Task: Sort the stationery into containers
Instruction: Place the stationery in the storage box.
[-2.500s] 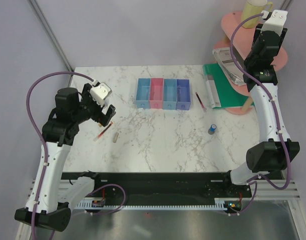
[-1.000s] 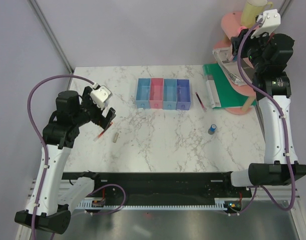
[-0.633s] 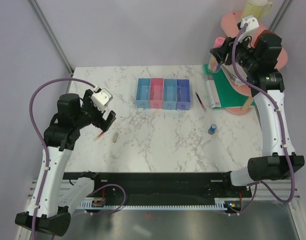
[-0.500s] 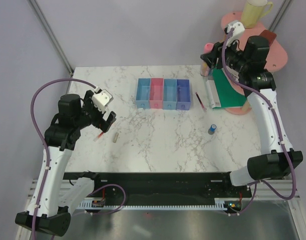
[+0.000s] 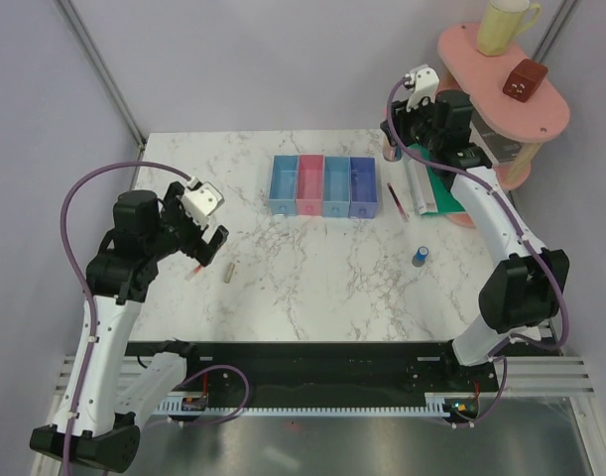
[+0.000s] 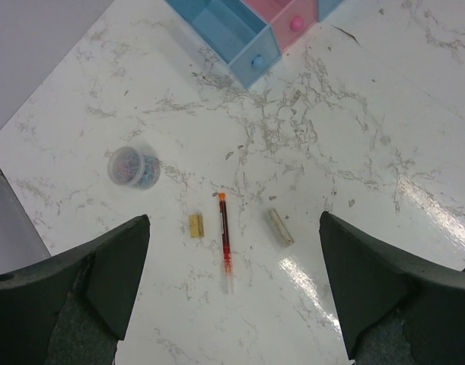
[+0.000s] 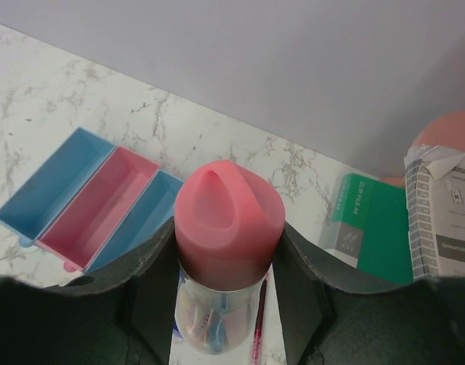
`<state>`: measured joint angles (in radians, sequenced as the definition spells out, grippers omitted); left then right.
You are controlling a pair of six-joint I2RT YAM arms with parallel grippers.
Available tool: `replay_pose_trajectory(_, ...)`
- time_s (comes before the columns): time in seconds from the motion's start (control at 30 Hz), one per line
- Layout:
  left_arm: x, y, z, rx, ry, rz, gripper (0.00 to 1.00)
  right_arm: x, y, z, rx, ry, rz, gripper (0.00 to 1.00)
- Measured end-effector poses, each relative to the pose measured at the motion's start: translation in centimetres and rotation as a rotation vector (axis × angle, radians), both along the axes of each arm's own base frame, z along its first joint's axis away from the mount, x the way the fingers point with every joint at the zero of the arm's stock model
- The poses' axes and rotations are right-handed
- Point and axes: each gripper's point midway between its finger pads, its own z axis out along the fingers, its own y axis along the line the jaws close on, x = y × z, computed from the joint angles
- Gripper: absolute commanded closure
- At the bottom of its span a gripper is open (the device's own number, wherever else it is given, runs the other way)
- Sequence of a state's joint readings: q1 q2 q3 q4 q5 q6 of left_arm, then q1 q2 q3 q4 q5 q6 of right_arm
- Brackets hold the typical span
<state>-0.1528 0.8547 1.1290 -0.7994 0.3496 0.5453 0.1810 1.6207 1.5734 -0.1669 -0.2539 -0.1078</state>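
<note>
My right gripper [image 7: 228,266] is shut on a clear tube with a pink cap [image 7: 228,220], held upright above the table. In the top view that gripper [image 5: 394,145] hangs right of the row of containers [image 5: 322,185]. A dark red pen [image 7: 259,327] lies below the tube, beside the purple-blue bin. A tiny blue cylinder [image 5: 421,256] stands further forward. Over at the left, my left gripper [image 6: 232,304] is open above a thin red pen [image 6: 225,242] and a short grey stick [image 6: 281,227], touching neither.
A small yellowish block [image 6: 195,225] and a small clear pot [image 6: 134,167] lie left of the red pen. A green clip-file box [image 5: 451,188] with a white side sits at the right. Behind it a pink shelf [image 5: 501,69] carries a yellow mug [image 5: 506,25].
My right arm has swung from the pink shelf leftward and down toward the table, carrying the pink-capped tube. The left arm has barely moved.
</note>
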Motion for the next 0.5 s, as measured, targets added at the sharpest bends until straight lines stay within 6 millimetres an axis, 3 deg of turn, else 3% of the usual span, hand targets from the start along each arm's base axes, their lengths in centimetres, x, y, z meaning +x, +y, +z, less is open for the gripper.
replay_pose_trajectory(0.23, -1.1, 0.3, 0.7, 0.016, -0.023, -0.005, 0.0, 2.3, -0.3, -3.6, -0.017, -0.01, -0.082, 1.0)
replay_pose_trajectory(0.5, -0.8, 1.7, 0.5, 0.111, 0.01, 0.018, 0.0, 3.0, -0.5, -7.4, -0.011, -0.038, -0.143, 1.0)
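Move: The purple right-end compartment of the storage box lies about 5 cm ahead of the right hand, some 3 cm to its left and roughly 28 cm below; the hand already grips the pink-capped bottle. The box's pink compartment is about 15 cm to the left of the hand and 5 cm ahead, the red pen level with it and 5 cm right, the green file 9 cm ahead and 15 cm right. From the left hand the purple compartment is some 30 cm ahead and 34 cm right. The pink-capped bottle, still pinched below its cap and kept upright, is lowered about 7 cm by the right hand and carried some 3 cm forward, down towards the purple compartment, while the wrist turns roughly 8 degrees clockwise. The forward part fades out and the end is nearly straight down. The empty, wide-open left hand shifts a couple of centimetres to its left. ##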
